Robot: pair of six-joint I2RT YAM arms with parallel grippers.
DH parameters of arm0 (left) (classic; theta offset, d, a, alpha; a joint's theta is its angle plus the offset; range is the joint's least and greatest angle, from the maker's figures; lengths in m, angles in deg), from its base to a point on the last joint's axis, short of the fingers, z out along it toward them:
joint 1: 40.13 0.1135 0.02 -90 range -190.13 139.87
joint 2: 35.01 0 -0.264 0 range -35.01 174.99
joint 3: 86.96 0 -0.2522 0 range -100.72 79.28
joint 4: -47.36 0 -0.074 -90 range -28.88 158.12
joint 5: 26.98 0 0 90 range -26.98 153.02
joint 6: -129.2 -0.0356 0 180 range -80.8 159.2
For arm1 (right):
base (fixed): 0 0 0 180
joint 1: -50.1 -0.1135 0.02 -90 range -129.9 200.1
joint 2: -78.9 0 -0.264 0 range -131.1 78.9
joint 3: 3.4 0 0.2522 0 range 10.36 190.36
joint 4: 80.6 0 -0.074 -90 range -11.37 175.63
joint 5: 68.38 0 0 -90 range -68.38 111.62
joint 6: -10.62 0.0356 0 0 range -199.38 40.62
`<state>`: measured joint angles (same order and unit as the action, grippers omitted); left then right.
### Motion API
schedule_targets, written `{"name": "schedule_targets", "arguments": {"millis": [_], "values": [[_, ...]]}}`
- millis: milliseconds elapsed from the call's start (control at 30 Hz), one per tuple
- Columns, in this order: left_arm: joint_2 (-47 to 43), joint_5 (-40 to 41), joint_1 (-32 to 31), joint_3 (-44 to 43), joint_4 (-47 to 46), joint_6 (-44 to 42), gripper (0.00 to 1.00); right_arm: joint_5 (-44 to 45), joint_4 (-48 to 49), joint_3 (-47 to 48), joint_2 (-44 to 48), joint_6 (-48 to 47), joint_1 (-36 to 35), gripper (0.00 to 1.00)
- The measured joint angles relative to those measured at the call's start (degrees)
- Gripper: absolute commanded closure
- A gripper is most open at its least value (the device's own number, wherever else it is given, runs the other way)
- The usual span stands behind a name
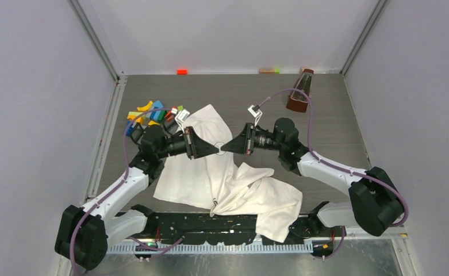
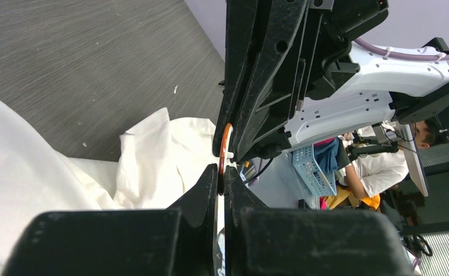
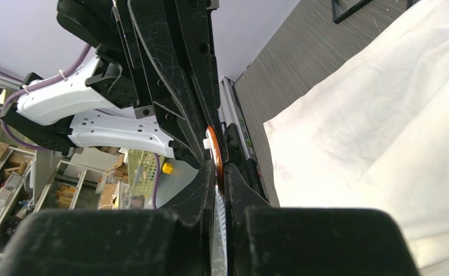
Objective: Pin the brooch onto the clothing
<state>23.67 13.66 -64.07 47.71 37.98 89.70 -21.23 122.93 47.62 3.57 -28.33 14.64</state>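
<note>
The brooch (image 1: 220, 147), a small round disc with an orange rim, hangs in the air between the two gripper tips above the clothing (image 1: 210, 178), a crumpled white T-shirt on the table. My left gripper (image 1: 215, 149) is shut on the brooch's left edge and my right gripper (image 1: 225, 148) is shut on its right edge. In the left wrist view the brooch (image 2: 225, 146) stands edge-on, pinched at my left gripper (image 2: 222, 172), with the clothing (image 2: 153, 161) below. The right wrist view shows the brooch (image 3: 213, 150) nipped at my right gripper (image 3: 220, 172), beside the clothing (image 3: 383, 115).
Several coloured blocks (image 1: 150, 113) lie just behind the left arm. A brown metronome (image 1: 299, 92) stands at the back right. An orange block (image 1: 181, 71) and another small block (image 1: 269, 70) sit by the back wall. A black rail (image 1: 222, 221) runs along the near edge.
</note>
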Motion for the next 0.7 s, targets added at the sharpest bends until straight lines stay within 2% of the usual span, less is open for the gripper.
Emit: {"name": "schedule_targets", "arguments": {"millis": [267,500,700], "values": [[0.5,0.0,0.2,0.0,1.2,-0.6,1.0,1.0,-6.5,1.9,0.3,-4.2,-0.5,0.92],[0.8,0.0,0.2,0.6,1.1,-1.1,1.0,1.2,-7.3,2.0,0.3,-4.8,-0.7,0.75],[0.7,0.0,-0.5,0.7,1.5,-1.7,1.0,3.6,-9.1,1.5,2.6,-5.7,-1.1,0.56]]}}
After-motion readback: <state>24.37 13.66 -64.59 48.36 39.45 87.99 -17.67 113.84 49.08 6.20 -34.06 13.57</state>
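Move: I already have the brooch pinched at both sides, clear of the table: its middle is about 1 cm to the right of my left hand and 1 cm ahead, and about 1 cm left of my right hand and 1 cm ahead. Some 20 cm below lies the shirt: its flat part is around 9 cm left of my left hand, level fore and aft, while the bunched part lies roughly 15 cm right and 14 cm back. With the brooch still between them, I lower both hands together by roughly 1 cm, my right fingertips tipping down about 5 degrees. Partway down, my right fingers start to open and let go of the brooch, ending about a third open around it, while that hand rises slightly at the end; my left hand keeps its pinch throughout. ##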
